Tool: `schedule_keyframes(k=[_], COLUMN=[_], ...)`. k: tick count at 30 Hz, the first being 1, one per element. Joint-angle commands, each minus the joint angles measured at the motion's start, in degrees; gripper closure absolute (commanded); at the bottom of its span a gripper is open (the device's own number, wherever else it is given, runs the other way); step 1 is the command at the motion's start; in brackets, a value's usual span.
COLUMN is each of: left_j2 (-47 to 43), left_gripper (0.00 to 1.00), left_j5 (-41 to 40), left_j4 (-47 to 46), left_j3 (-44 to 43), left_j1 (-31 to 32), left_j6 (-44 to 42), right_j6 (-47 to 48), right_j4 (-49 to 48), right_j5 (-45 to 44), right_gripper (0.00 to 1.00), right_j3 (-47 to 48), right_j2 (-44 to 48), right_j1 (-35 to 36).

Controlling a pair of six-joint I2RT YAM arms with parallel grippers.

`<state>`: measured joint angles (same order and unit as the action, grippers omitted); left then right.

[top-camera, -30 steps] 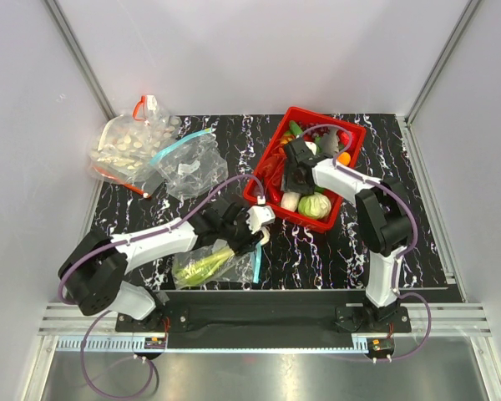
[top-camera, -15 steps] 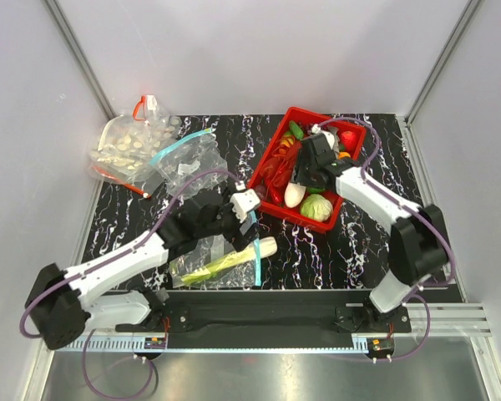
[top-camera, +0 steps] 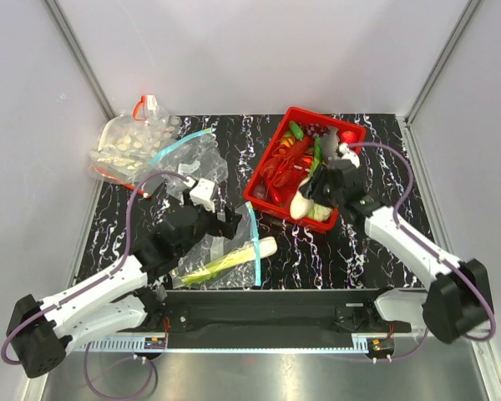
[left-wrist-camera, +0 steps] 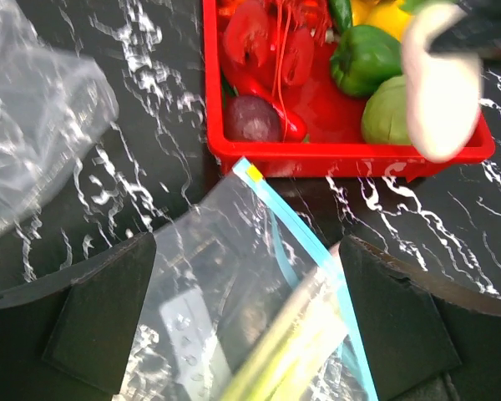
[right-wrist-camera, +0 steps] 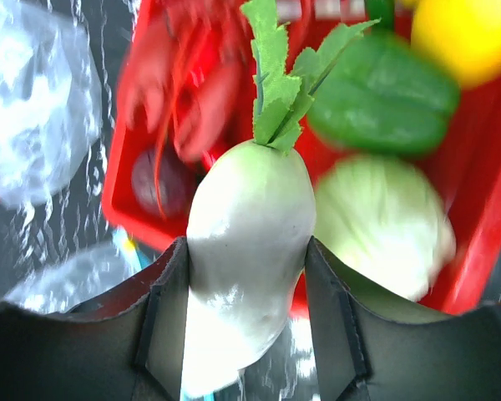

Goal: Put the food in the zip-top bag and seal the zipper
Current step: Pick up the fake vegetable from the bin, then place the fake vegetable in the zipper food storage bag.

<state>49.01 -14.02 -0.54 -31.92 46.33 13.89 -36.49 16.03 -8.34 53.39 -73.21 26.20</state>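
Note:
The zip-top bag (top-camera: 202, 266) lies flat near the front edge, its teal zipper (top-camera: 255, 242) along the right side. A leek (top-camera: 263, 247) lies in the bag's mouth, with its white end sticking out. My left gripper (top-camera: 228, 224) hovers open just above and left of the mouth. In the left wrist view the bag (left-wrist-camera: 209, 284), the zipper (left-wrist-camera: 305, 251) and the leek (left-wrist-camera: 296, 351) sit between its spread fingers (left-wrist-camera: 108, 313). My right gripper (right-wrist-camera: 246, 334) is shut on a white radish (right-wrist-camera: 246, 225) with green leaves, held over the basket's near rim (top-camera: 299, 205).
The red basket (top-camera: 271, 205) holds a pale green cabbage (right-wrist-camera: 384, 225), a green pepper (right-wrist-camera: 384, 92), red toy produce and a purple piece (left-wrist-camera: 252, 117). A second clear bag (top-camera: 188, 165) and a red-zippered bag (top-camera: 127, 146) lie at the back left.
My left gripper opened, let go of the leek at the bag's mouth and drew back left. My right gripper lifted the radish from the basket toward the near rim.

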Motion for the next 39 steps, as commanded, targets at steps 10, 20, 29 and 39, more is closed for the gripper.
schedule_keyframes(k=[10,20,29,39], left_j2=[17.77,38.25,47.92,42.31], left_gripper=[0.19,0.35,0.5,1.0], left_j5=[-4.08,-8.13,-11.47,-9.71], left_j4=[13.88,30.94,34.37,32.79], left_j3=[-17.01,-32.5,-37.42,-35.4], left_j1=[6.23,11.07,10.36,9.22], left_j6=[11.86,15.64,15.73,13.27], right_j6=[-8.77,-11.67,-13.08,-18.7], right_j4=[-0.92,-0.39,-0.3,-3.11], right_j5=[-5.54,-9.94,-12.05,-18.55], right_gripper=[0.85,0.86,0.87,0.94], right_j3=[-10.85,-14.71,-16.82,-18.93], right_j2=[15.64,19.42,21.97,18.81], right_j1=[7.73,8.7,10.01,17.83])
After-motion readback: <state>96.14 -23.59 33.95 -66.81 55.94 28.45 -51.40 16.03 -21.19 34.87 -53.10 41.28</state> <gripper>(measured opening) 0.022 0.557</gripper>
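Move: The bag's blue zipper edge at the open mouth, midway along, lies about 7 cm right of the open left hand, roughly level fore and aft and 13 cm below. The celery in the bag is centred some 9 cm back and 1 cm left of that hand; the red bin about 17 cm ahead, 20 cm right. From the right hand, holding the white vegetable, the mouth is roughly 12 cm back, 16 cm left and 12 cm down, the cabbage 5 cm back, 2 cm right. The left fingers close from wide open to shut, pinching the upper zipper edge at the bag's mouth, after the hand sinks about 12 cm and goes right past that line before easing back, tipping down and rolling some 30 degrees. Meanwhile the right hand keeps its grip on the white vegetable and draws it back about 9 cm across the bin's near wall, towards the bag mouth. ##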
